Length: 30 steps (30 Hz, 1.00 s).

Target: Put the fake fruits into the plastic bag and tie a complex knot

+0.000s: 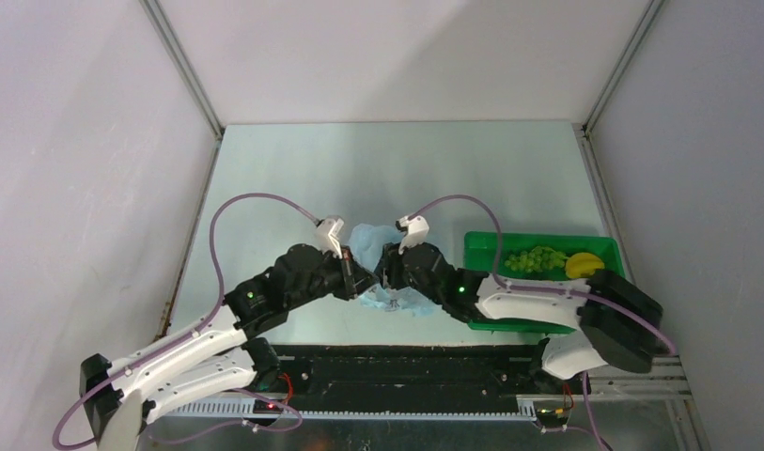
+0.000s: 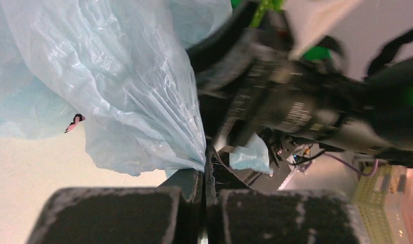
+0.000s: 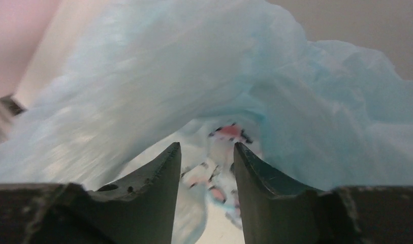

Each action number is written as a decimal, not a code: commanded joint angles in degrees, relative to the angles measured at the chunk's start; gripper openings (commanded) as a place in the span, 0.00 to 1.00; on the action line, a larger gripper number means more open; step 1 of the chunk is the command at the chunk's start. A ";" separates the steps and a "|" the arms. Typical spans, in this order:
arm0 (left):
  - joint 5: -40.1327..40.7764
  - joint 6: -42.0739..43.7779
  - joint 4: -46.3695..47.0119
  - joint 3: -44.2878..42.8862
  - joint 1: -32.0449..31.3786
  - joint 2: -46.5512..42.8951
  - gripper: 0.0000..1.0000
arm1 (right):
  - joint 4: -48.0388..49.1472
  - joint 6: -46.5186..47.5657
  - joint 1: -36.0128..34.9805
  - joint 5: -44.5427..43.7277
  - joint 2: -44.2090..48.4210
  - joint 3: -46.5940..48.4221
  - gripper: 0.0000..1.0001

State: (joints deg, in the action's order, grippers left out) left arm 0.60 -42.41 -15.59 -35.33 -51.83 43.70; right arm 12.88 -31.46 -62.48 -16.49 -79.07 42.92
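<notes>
The light-blue plastic bag (image 1: 371, 241) lies crumpled on the table between my two grippers. My left gripper (image 1: 359, 280) is shut on a pleated edge of the bag (image 2: 128, 91), pinched at its fingertips (image 2: 207, 170). My right gripper (image 1: 385, 276) faces it from the right. In the right wrist view its jaws (image 3: 204, 152) stand apart, with the bag (image 3: 306, 101) arching over them and its pink-and-dark printed mark (image 3: 228, 132) showing in the gap. The green grapes (image 1: 534, 258) and the yellow fruit (image 1: 584, 265) lie in the green tray (image 1: 481, 246).
The green tray sits to the right of the bag, partly under the right arm (image 1: 537, 303). The right arm's dark wrist (image 2: 295, 107) fills the right of the left wrist view. Grey walls enclose the table on three sides.
</notes>
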 commanded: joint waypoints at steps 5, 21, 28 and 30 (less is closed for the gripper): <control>-6.29 12.64 -5.83 -10.46 0.54 -4.96 0.00 | 3.91 1.10 3.70 -17.17 -11.83 1.44 0.69; 11.63 27.74 -31.18 -35.49 1.61 -5.24 0.00 | -3.46 3.44 11.98 -7.46 -10.43 1.10 0.91; -4.44 35.56 -22.53 -23.55 6.29 -3.78 0.00 | -7.46 6.08 6.86 -1.69 1.03 0.92 0.96; -9.18 38.43 -21.34 -22.02 6.30 -4.01 0.00 | -7.80 5.75 5.32 -1.18 3.52 0.57 0.97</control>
State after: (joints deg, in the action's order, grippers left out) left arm 3.46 -11.49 -43.53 -59.51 -46.22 39.97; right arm 6.04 -27.14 -54.24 -20.23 -81.91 43.40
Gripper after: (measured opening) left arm 0.006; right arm 0.964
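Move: The plastic bag already hangs by its edge from the shut left fingers, its loose body about 7 cm ahead of that hand, 3 cm to its right and 7 cm below. From the half-open right fingers, the body is some 5 cm ahead, straight in line sideways and 4 cm lower. The green tray's middle lies about 34 cm to the right hand's right, 1 cm ahead and 14 cm down; the grapes are 31 cm right and 5 cm ahead at about that height. The bag's pinched edge is flung up nearly 20 cm by the left hand, which swings some 10 cm left, then sinks about half that height, tipping its fingers upward and keeping its pinch. Meanwhile the right hand dips 8 cm and pushes forward and right among the film, spreading its fingers almost fully, then rises a little and draws partly back. ##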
